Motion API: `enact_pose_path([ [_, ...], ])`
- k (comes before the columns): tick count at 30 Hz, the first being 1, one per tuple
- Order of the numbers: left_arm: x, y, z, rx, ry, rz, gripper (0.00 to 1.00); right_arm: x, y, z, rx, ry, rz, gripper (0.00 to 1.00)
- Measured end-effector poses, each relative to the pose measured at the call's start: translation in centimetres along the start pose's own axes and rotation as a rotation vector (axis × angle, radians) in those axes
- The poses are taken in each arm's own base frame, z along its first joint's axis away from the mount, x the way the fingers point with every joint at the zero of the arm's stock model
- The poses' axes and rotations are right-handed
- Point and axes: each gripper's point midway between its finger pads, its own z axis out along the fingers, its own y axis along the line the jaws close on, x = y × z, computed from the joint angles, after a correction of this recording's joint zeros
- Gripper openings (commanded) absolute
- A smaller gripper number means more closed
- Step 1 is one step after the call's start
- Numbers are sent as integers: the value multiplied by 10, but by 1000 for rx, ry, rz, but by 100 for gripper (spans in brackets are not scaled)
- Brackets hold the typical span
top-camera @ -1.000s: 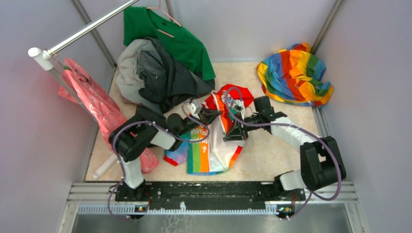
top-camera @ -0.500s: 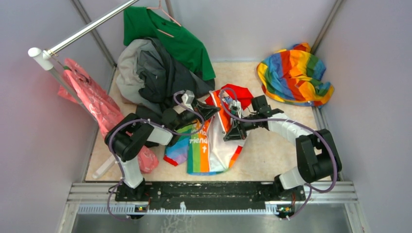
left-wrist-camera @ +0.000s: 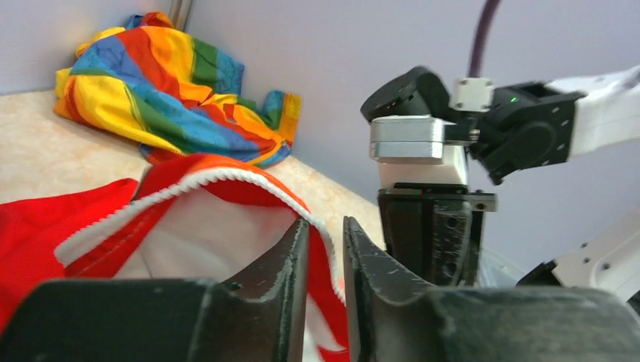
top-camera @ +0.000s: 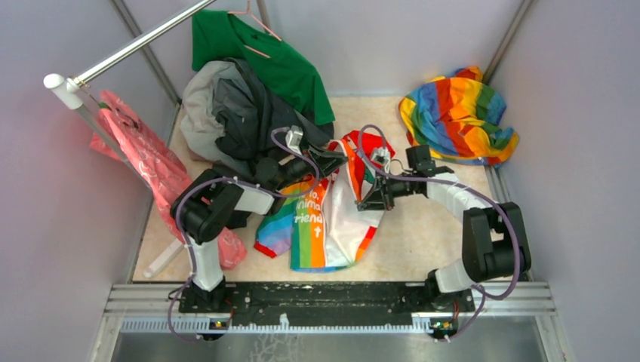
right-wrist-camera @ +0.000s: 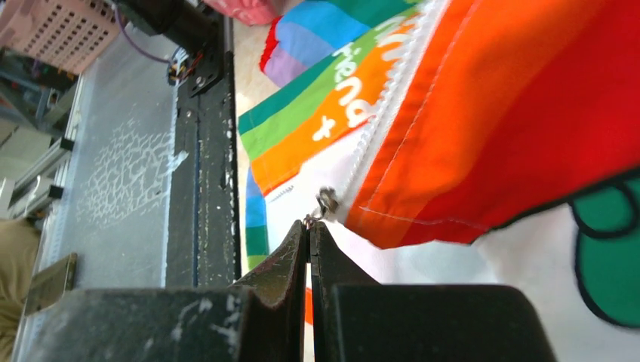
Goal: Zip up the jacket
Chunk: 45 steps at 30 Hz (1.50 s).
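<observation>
The jacket (top-camera: pixel 341 226) lies on the table's middle, white with rainbow panels, its red hood (top-camera: pixel 361 143) at the far end. My left gripper (top-camera: pixel 341 160) is at the collar. In the left wrist view its jaws (left-wrist-camera: pixel 326 230) stand a narrow gap apart, and the red zipper strip with white teeth (left-wrist-camera: pixel 226 178) runs into that gap. My right gripper (top-camera: pixel 365 204) is at the jacket's front edge. In the right wrist view it (right-wrist-camera: pixel 309 226) is shut on the small metal zipper pull (right-wrist-camera: pixel 326 201) at the end of the white teeth (right-wrist-camera: pixel 386 113).
A rainbow cloth (top-camera: pixel 456 113) lies at the back right. A dark grey garment (top-camera: pixel 249 121) and a green shirt (top-camera: pixel 260 56) are piled at the back left under a rail (top-camera: pixel 136 45). A pink bag (top-camera: pixel 143 162) hangs at the left.
My left gripper has moved up and slightly away along the collar, and its jaws have parted a little. My right gripper has shifted slightly right and away with the zipper pull.
</observation>
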Motion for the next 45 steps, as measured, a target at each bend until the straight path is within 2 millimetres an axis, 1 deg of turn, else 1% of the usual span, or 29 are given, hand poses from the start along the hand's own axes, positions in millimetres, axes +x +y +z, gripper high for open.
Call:
enact_pose_path([
  [2, -7, 2, 3, -1, -16, -9, 39, -3, -6, -11, 24, -30, 23, 0],
  [4, -8, 5, 2, -15, -18, -23, 46, -4, -12, -20, 48, -54, 42, 0],
  [5, -6, 9, 0, -31, -15, -35, 47, -5, -15, -23, 57, -61, 49, 0],
  [8, 0, 21, -15, -100, 11, -69, 50, -3, -14, -25, 60, -59, 55, 0],
  [10, 2, 24, -28, -143, 32, -88, 52, 2, -13, -25, 58, -47, 54, 0],
  [13, -5, 16, -41, -168, 44, -98, 53, 11, -15, -25, 62, -13, 58, 0],
  [15, -11, 7, -45, -162, 43, -104, 55, 17, -18, -25, 61, 14, 55, 0],
  [17, -12, -1, -47, -153, 51, -129, 57, 25, -21, -25, 56, 44, 57, 0],
  [19, -3, -6, -50, -154, 71, -175, 60, 36, -22, -24, 42, 75, 68, 0],
  [20, 5, -9, -51, -160, 88, -202, 62, 41, -23, -24, 37, 89, 72, 0],
  [24, 46, -26, -50, -178, 173, -291, 65, 55, -24, -24, 40, 145, 78, 0],
  [26, 62, -31, -47, -184, 198, -310, 67, 58, -26, -24, 50, 168, 73, 0],
  [28, 78, -34, -46, -200, 221, -326, 69, 60, -27, -23, 56, 185, 67, 0],
  [30, 91, -30, -48, -232, 239, -341, 69, 62, -28, -24, 64, 198, 63, 0],
  [33, 103, -24, -51, -284, 254, -363, 69, 64, -30, -24, 73, 208, 61, 0],
  [36, 108, -22, -55, -318, 250, -373, 70, 64, -30, -25, 75, 210, 60, 0],
  [40, 120, -31, -61, -342, 266, -407, 71, 64, -29, -24, 72, 212, 58, 0],
  [43, 126, -37, -58, -342, 268, -435, 73, 65, -28, -23, 65, 216, 49, 0],
  [45, 134, -36, -56, -361, 270, -462, 73, 64, -27, -22, 61, 217, 43, 0],
])
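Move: In the right hand's shut fingers sits the metal pin at the zip's lower end, some 10 cm back from the left hand, 3 cm to its right and 9 cm below. The lettered rainbow panel lies about 5 cm back and 9 cm left of the left hand, 20 cm down; the red collar 14 cm ahead, 8 cm right, 19 cm down. From the right hand, the orange-red hem is roughly 4 cm back, 3 cm right and 12 cm below. Opening wide off the white zip edge, the left hand first swings about 5 cm left, then sweeps back, down and right towards the pin, ending roughly 11 cm lower and 9 cm back, its wrist rolled some 35 degrees and its fingers about level. The right hand keeps its pinch on the pin, carrying it first forward and right, then mostly down and back towards the hem, and holds there. ##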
